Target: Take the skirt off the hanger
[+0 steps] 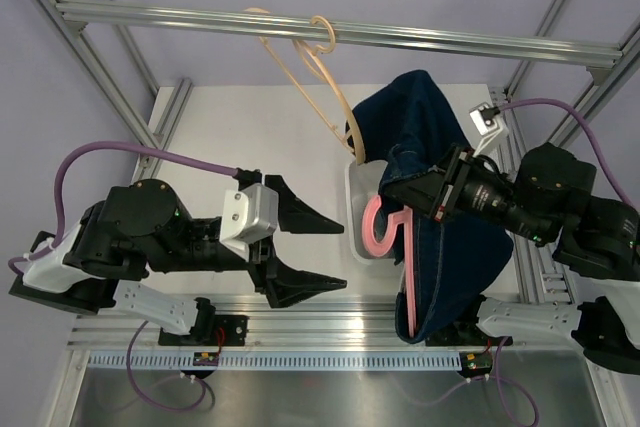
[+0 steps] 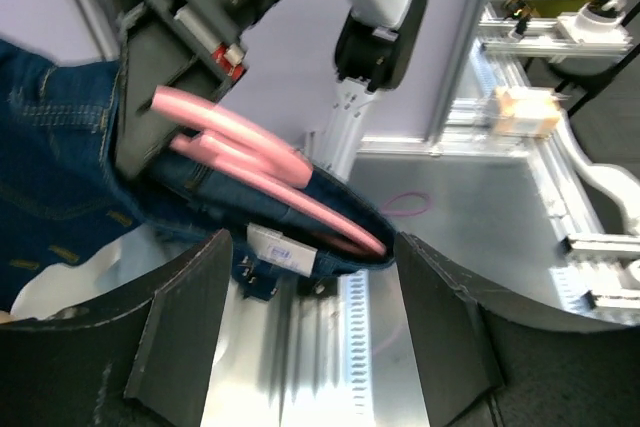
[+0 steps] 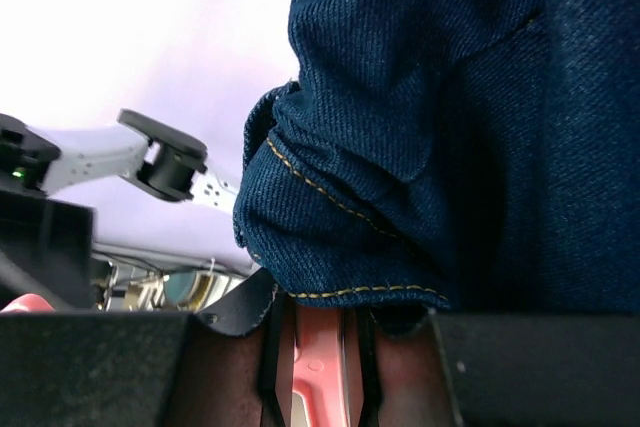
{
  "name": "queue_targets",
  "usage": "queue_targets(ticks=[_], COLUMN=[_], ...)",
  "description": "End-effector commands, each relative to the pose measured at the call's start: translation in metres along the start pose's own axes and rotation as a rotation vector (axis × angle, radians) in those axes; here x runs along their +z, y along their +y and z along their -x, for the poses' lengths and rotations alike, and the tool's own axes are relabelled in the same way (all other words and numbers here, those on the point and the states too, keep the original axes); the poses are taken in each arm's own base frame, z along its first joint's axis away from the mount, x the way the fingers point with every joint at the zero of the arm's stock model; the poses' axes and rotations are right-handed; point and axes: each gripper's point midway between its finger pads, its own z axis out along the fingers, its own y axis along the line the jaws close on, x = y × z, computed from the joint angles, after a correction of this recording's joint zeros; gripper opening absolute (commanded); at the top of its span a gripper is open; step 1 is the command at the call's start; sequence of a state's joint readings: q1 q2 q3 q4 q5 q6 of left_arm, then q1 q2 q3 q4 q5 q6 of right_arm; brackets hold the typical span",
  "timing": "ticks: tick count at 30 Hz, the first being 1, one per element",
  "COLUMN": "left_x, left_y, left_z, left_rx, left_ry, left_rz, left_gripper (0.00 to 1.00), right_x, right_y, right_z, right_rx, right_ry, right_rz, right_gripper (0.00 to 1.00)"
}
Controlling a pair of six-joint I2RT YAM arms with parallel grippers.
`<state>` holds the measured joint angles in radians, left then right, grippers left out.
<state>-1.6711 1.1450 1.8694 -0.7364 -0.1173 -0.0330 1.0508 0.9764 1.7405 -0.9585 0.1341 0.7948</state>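
Note:
A dark blue denim skirt [image 1: 452, 267] hangs on a pink hanger [image 1: 410, 282] and drapes over my right gripper [image 1: 397, 193]. That gripper is shut on the hanger's pink bar [image 3: 320, 365], with the skirt's hem [image 3: 460, 97] bunched just above the jaws. My left gripper [image 1: 328, 252] stands open to the left of the hanger, apart from it. In the left wrist view the open left gripper [image 2: 315, 332] has nothing between its fingers. The pink hanger [image 2: 245, 142] and the skirt [image 2: 50, 147] lie beyond them, a white label [image 2: 283, 250] showing at the waistband.
A cream hanger [image 1: 318, 42] hooks on the overhead aluminium rail [image 1: 450, 39], its lower end reaching toward a white tray [image 1: 352, 187] on the table. Frame posts stand at both sides. The slotted metal front edge [image 2: 355, 347] lies below my left gripper.

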Motion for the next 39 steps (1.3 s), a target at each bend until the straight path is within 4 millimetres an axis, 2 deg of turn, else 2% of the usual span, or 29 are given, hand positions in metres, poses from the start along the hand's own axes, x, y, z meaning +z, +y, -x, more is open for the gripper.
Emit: queue_targets(ticks=[1,4,5,7,8,14,16,17,23,28,39], left_x=[-0.005,0.006,0.009,0.013,0.010,-0.005,-0.010,-0.018,-0.028,-0.029,-0.026], left_y=[-0.015,-0.007,0.006,0.019,0.037,0.068,0.077,0.085,0.104,0.107,0.113], left_z=[0.036,0.027,0.022,0.007,0.003,-0.033,-0.049,-0.048,-0.053,-0.048,-0.053], left_rx=[-0.119,-0.214,-0.238,-0.307,-0.336,-0.504,-0.551,-0.563,-0.577,-0.621,-0.661], left_ry=[-0.149,-0.125,-0.112,-0.054,-0.053,-0.057,-0.062,-0.089,-0.115,-0.152,-0.174], left_rz=[-0.067,0.002,0.084,0.190,0.299,0.533,0.606,0.651,0.793,0.825,0.886], left_gripper=[0.70,0.69,0.69,0.68,0.68,0.56,0.55,0.52,0.48,0.46,0.43], right_x=[0.012,0.026,0.031,0.035,0.038,0.040,0.041,0.042,0.059,0.069,0.087], right_y=[0.030,0.022,0.022,0.021,0.021,0.006,0.003,0.001,0.000,-0.013,-0.005], right_z=[0.008,0.009,0.010,0.009,0.010,0.016,0.016,0.015,0.010,0.007,0.009], right_rx=[0.007,0.001,0.001,0.003,0.005,0.003,0.002,-0.001,-0.019,-0.031,-0.039], right_ry=[-0.018,-0.033,-0.040,-0.042,-0.049,-0.100,-0.108,-0.108,-0.080,-0.091,-0.093], right_rz=[0.124,0.080,0.074,0.072,0.066,0.006,-0.003,-0.011,-0.031,-0.077,-0.063], right_gripper=[0.00,0.00,0.00,0.00,0.00,0.00,0.00,0.00,0.00,0.00,0.00])
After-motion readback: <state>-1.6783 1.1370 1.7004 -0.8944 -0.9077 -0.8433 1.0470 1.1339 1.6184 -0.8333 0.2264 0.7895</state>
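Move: The pink hanger's hook lies some 7 cm ahead of the open left hand, 5 cm to its right and slightly lower. The right hand, already pinching hanger and navy skirt together, has the hook about 5 cm back and 3 cm left; the left gripper waits roughly 12 cm back and 8 cm left of it, a little higher. The skirt's bulk hangs level with the right hand, 5 cm to its right and some 8 cm below. Forward some 10 cm and down about 7, the left hand swings in around the pink hook, its wrist turning nearly 50 degrees counter-clockwise and rolling until the fingers point forward-right, while they close part-way. The right hand keeps its pinch and carries skirt and hanger down, left and forward, about 5 to 6 cm each way, towards the left gripper. ##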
